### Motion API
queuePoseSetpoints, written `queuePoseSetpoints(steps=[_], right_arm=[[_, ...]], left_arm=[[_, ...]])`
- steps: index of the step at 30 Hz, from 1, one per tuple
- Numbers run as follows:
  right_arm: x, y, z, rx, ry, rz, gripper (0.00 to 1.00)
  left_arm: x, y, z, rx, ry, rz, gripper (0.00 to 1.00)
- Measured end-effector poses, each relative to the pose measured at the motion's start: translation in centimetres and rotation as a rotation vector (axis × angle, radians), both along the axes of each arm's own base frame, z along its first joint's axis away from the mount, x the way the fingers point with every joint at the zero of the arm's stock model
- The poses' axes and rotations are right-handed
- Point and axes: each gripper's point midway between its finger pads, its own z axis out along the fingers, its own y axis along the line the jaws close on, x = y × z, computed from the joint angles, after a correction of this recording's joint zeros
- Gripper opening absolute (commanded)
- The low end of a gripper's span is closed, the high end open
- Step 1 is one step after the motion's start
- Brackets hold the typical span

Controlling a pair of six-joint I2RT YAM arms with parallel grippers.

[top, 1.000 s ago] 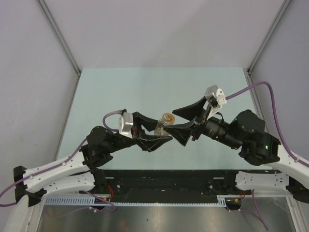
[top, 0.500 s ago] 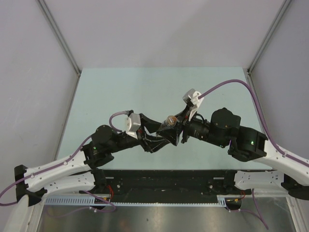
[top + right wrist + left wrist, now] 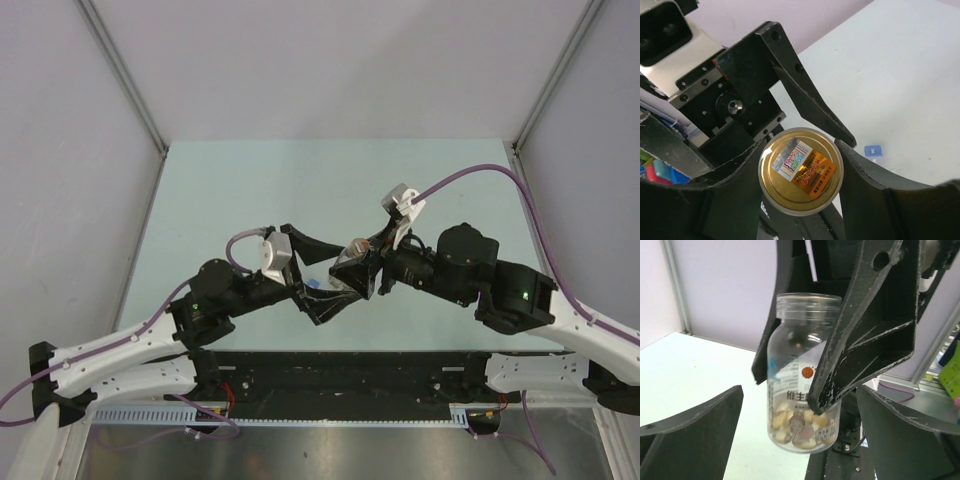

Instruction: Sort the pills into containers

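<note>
A clear round jar (image 3: 799,385) with tan pills (image 3: 790,421) in its bottom hangs above the table. My right gripper (image 3: 358,262) is shut on it, one black finger (image 3: 860,340) crossing its front. From above, the jar's gold top (image 3: 801,170) with a sticker sits between the right gripper's (image 3: 799,146) fingers. My left gripper (image 3: 800,405) is open, its fingers (image 3: 695,432) standing apart on either side of the jar without touching it. In the top view the left gripper (image 3: 338,273) is just left of the jar (image 3: 356,247). A small blue-capped vial (image 3: 873,151) lies on the table below.
The pale green table (image 3: 250,190) stretches behind and to both sides of the arms. The blue-capped vial (image 3: 316,286) lies below the left gripper's fingers at table level. Grey walls close in the far and side edges. A black rail runs along the near edge.
The right gripper came in from the right and shut on the jar. The left gripper, which was holding the jar, has just opened and let it go.
</note>
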Motion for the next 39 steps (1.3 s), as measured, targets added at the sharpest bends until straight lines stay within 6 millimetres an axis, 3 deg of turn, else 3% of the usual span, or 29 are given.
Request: queuePoseSetpoints(steps=[6,11,15,19,22,25,32,39], right_arm=[[2.2,-1.7,-1.3,-0.062,-0.002,-0.116,0.00],[7.3,-4.9,-3.2,-0.125,-0.007,-0.314,0.00],[12.9,-8.9,-7.7,-0.185,0.035,-0.524,0.00],[16.2,-12.2,-13.9,-0.254,0.074,-0.696,0.00],[17.7,-13.5,-17.9,-0.286,0.081,-0.781,0.00],[19.2,-14.1,-20.6,-0.302,0.086,-0.839,0.00],[22.1,-14.3,-24.3,-0.308,0.078,-0.929,0.00],[22.4,-14.9,-28.6,-0.331,0.093,-0.997,0.00]], left_arm=[[1.2,1.6,-1.4,0.005,0.033,0.097,1.00],[1.9,4.3,-4.5,0.020,0.109,0.201,1.00],[2.1,6.0,-6.6,0.024,0.162,0.252,1.00],[2.1,6.7,-7.1,0.018,0.196,0.273,1.00],[2.2,6.6,-7.6,0.030,0.216,0.276,1.00],[2.2,6.5,-8.1,0.046,0.228,0.276,1.00],[2.3,6.1,-9.1,0.072,0.259,0.277,1.00],[2.6,6.0,-9.5,0.078,0.282,0.294,1.00]])
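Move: The right hand already holds the pill jar. Its goal is the clear table about 24 cm ahead, 15 cm to its right and nearly 40 cm below. The blue-capped bottle lies on the table 12 cm ahead, 4 cm left and 38 cm below. From the left hand, already wide open, that bottle is about 13 cm ahead, 1 cm left and 35 cm below; the jar is 3 cm to its right, 1 cm ahead and 2 cm higher. The right fingers keep their pinch on the pill jar and draw it out from between the spread left fingers, swinging it forward and right, then mostly down, nearly 30 cm lower in all, while the wrist turns some 55 degrees clockwise until the fingers point forward. The empty left hand stays open, sinking and drawing off to the left, and ends closer to the blue-capped bottle. ##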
